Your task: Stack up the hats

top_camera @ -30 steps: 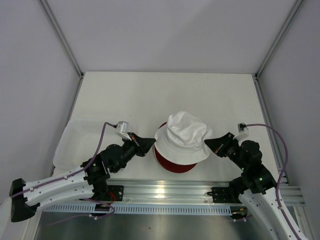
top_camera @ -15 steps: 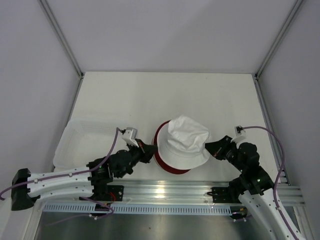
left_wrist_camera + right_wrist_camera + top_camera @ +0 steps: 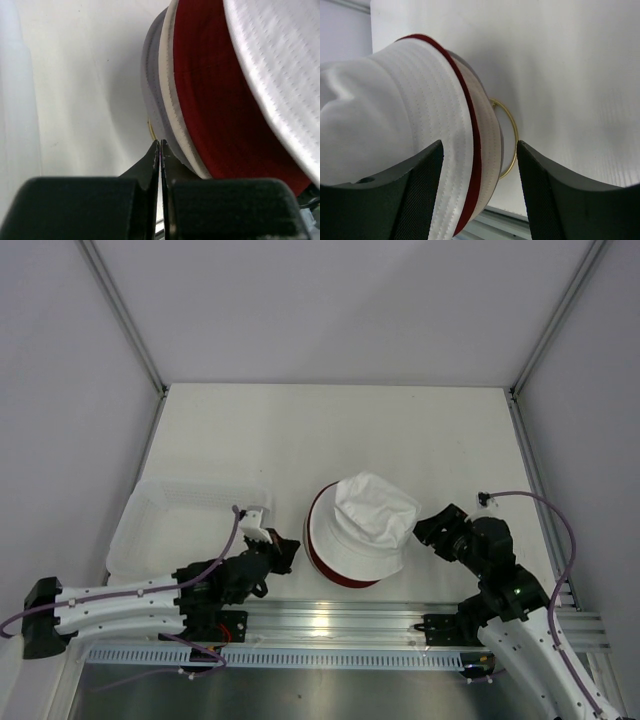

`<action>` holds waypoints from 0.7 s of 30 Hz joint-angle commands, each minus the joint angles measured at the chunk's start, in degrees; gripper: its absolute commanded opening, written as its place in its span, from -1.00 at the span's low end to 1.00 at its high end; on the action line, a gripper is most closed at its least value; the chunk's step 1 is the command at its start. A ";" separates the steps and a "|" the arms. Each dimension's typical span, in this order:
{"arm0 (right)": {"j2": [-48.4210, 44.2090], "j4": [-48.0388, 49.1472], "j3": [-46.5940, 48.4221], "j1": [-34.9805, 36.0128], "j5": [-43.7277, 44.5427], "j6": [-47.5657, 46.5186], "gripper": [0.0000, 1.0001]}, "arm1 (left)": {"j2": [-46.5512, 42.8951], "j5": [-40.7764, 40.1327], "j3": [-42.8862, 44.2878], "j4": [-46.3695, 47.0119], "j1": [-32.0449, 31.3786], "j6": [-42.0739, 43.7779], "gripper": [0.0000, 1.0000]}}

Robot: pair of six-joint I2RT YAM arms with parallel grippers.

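The hats sit as one pile at the table's near middle. The white hat [image 3: 367, 523] is on top, and the dark red hat [image 3: 318, 559] shows as a rim below it. In the left wrist view a grey hat is lowest, under the beige hat, the red hat [image 3: 215, 95] and the white hat [image 3: 277, 65]. My left gripper [image 3: 285, 548] is shut on nothing, its tips [image 3: 160, 145] just short of the grey brim. My right gripper [image 3: 424, 530] is open at the pile's right side. The stacked brims [image 3: 470, 150] lie between its spread fingers [image 3: 425, 190], untouched.
A shallow clear plastic tray [image 3: 160, 515] stands left of the pile, beside my left arm. A thin yellow ring [image 3: 512, 135] lies on the table under the pile's right edge. An aluminium rail [image 3: 330, 620] runs along the near edge. Grey walls enclose the table.
My right gripper has opened and let go of the white hat's brim. The white hat has settled onto the red one. My left gripper, still shut, has drawn back to the left.
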 commanded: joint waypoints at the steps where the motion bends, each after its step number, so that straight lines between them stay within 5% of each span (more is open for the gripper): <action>1: 0.51 -4.11 4.51 0.00 7.93 3.32 0.28 | -4.56 -2.49 0.38 -1.39 -0.40 -3.90 -0.99; 10: 1.74 -3.36 8.21 0.00 17.70 2.71 0.30 | -16.09 -1.18 8.46 -14.13 1.09 -16.63 -0.11; 14: 5.69 1.49 7.94 0.00 16.12 2.01 0.28 | -14.07 4.88 9.96 -9.49 1.09 -20.08 0.43; 21: 11.23 8.78 7.95 -0.09 12.26 0.69 0.25 | -7.22 13.49 9.27 -4.92 2.23 -27.28 0.52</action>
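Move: The white hat already rests on the stack, its middle some 14 cm to the right of the left hand, about 3 cm farther out and roughly 4 cm higher. Just under it the red hat sits some 12 cm right of that hand, 2 cm farther out and about level; the empty white bin lies about 24 cm to its left and 4 cm farther out, lower. From the right hand the white hat is about 12 cm left, 1 cm ahead, near its height. Beside the white hat's left brim, the left hand climbs about 10 cm from low at the stack's side, swaying slightly left and then back right as it eases down a little; its shut fingers open to three quarters while it rolls some 30 degrees, left side dropping. The right hand, still open, draws about 4 cm right off the other brim, turning clockwise, then heads some 4 cm forward and slightly up. ##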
